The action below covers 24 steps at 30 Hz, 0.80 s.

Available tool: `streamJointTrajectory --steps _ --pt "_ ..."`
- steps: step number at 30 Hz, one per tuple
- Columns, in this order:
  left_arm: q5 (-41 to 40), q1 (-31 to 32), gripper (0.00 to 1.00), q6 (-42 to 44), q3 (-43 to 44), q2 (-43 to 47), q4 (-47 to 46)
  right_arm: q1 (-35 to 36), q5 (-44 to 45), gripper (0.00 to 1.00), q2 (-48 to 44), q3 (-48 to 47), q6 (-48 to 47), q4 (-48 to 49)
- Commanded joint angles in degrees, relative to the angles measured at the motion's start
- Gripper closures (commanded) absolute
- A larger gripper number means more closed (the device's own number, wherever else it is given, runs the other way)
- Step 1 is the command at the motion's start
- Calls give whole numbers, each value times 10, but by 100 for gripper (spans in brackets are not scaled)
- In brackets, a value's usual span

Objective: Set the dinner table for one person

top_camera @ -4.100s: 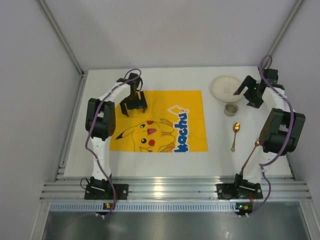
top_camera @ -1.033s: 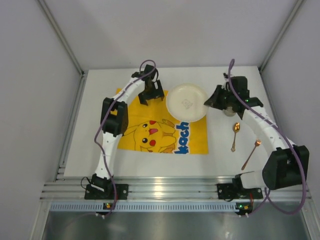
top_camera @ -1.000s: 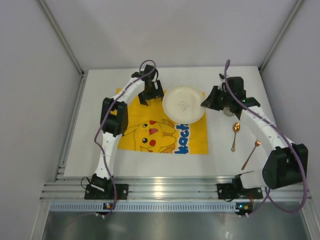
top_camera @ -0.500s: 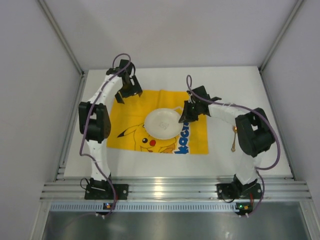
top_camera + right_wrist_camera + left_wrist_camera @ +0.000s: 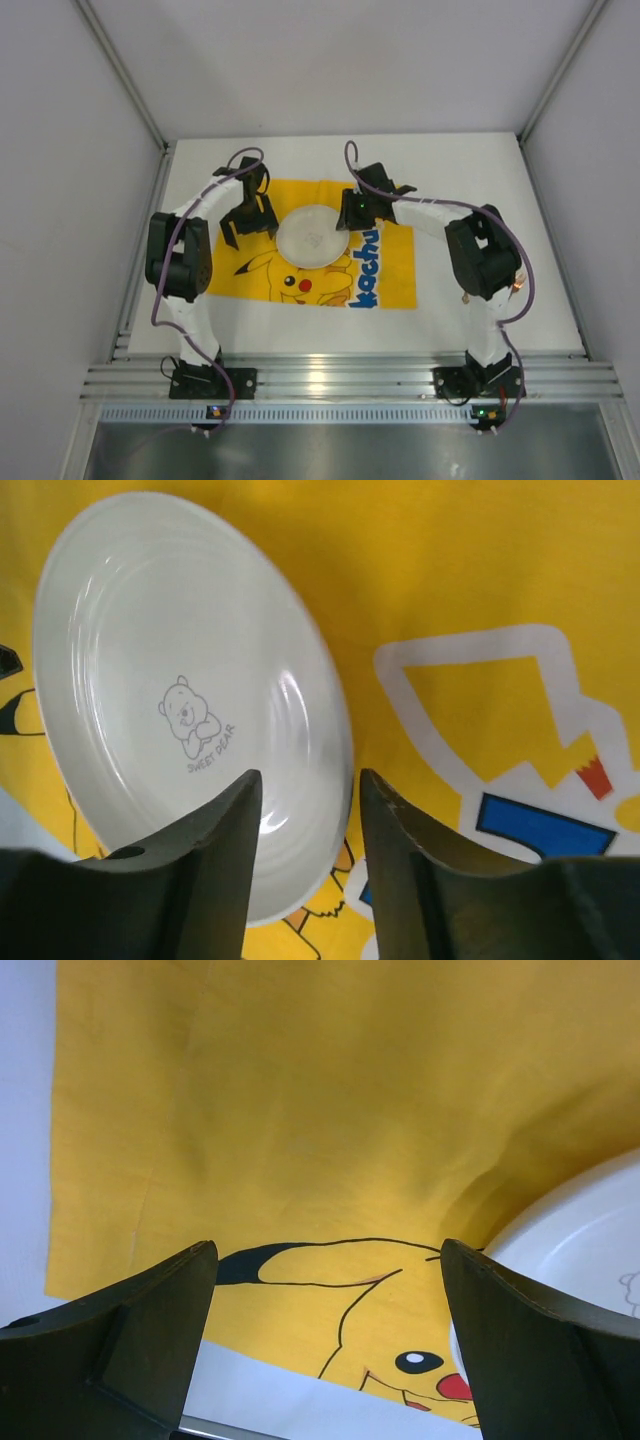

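Note:
A white plate (image 5: 312,236) with a small bear print lies on the yellow Pikachu mat (image 5: 385,280), which is spread on the white dinner table (image 5: 480,180). My right gripper (image 5: 352,212) is at the plate's right rim. In the right wrist view its jaws (image 5: 305,850) stand slightly apart astride the rim of the plate (image 5: 180,700), with a gap on both sides. My left gripper (image 5: 250,222) hovers wide open over the mat's left part. The left wrist view shows only mat (image 5: 300,1110) between my left gripper's (image 5: 325,1350) fingers, with the plate's edge (image 5: 570,1250) at the right.
A copper-coloured tip (image 5: 518,288) peeks out behind the right arm's elbow; the rest of it is hidden. The ribbed aluminium rail (image 5: 330,380) runs along the table's near edge. Grey walls close in the left, far and right sides.
The right arm brought the plate from the table's far right onto the middle of the mat, and its jaws have parted off the rim. The left gripper shifted left and nearer.

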State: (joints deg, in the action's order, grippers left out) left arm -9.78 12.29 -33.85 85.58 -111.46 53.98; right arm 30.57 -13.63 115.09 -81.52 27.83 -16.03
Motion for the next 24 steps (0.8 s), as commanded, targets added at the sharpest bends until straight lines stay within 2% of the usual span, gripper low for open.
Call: streamJointTrajectory --steps 1,3,7,11,15,18,20,24 --pt "-8 -3 2 11 5 52 -18 21 35 53 20 -20 -24 -12" --pt "-7 -2 2 12 13 52 -12 24 40 41 25 -23 -27 -14" --pt "-6 -3 2 12 59 49 6 20 49 33 -6 -33 -41 -20" --pt "-15 -1 2 17 124 50 32 1 48 27 -74 -46 -46 -34" --pt "-15 0 2 16 182 44 53 -47 44 22 -147 -56 -52 -55" --pt "0 1 2 10 184 50 55 -127 29 19 -209 -36 -43 -65" --pt "5 4 2 5 172 60 53 -205 16 19 -240 -8 -34 -68" --pt "15 16 2 12 92 106 17 -331 2 18 -256 37 -26 -87"
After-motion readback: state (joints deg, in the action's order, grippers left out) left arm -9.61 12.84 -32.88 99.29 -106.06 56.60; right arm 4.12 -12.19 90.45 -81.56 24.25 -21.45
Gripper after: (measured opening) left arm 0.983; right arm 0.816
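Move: My right fingers, already parting, stand around the right rim of the plate; its middle is about 6 cm to the left, 3 cm back and 3 cm below. The cup lies roughly 25 cm to the right, about level with that hand, under my forearm; the spoon about 28 cm right and 10 cm back. From my left hand the cup is some 44 cm right and 3 cm ahead, the plate 12 cm right, straight level. I let go of the plate: my right fingers keep opening to wide as the hand dips about 2 cm at the rim. Then I lift clear and sweep it some 22 cm to the right, rising 18 cm and drifting forward, turning clockwise and tipping the fingers outward, towards the cup's side. My open left hand rises 10 cm and goes 5 cm forward, away from the plate, tilting its fingers outward. ##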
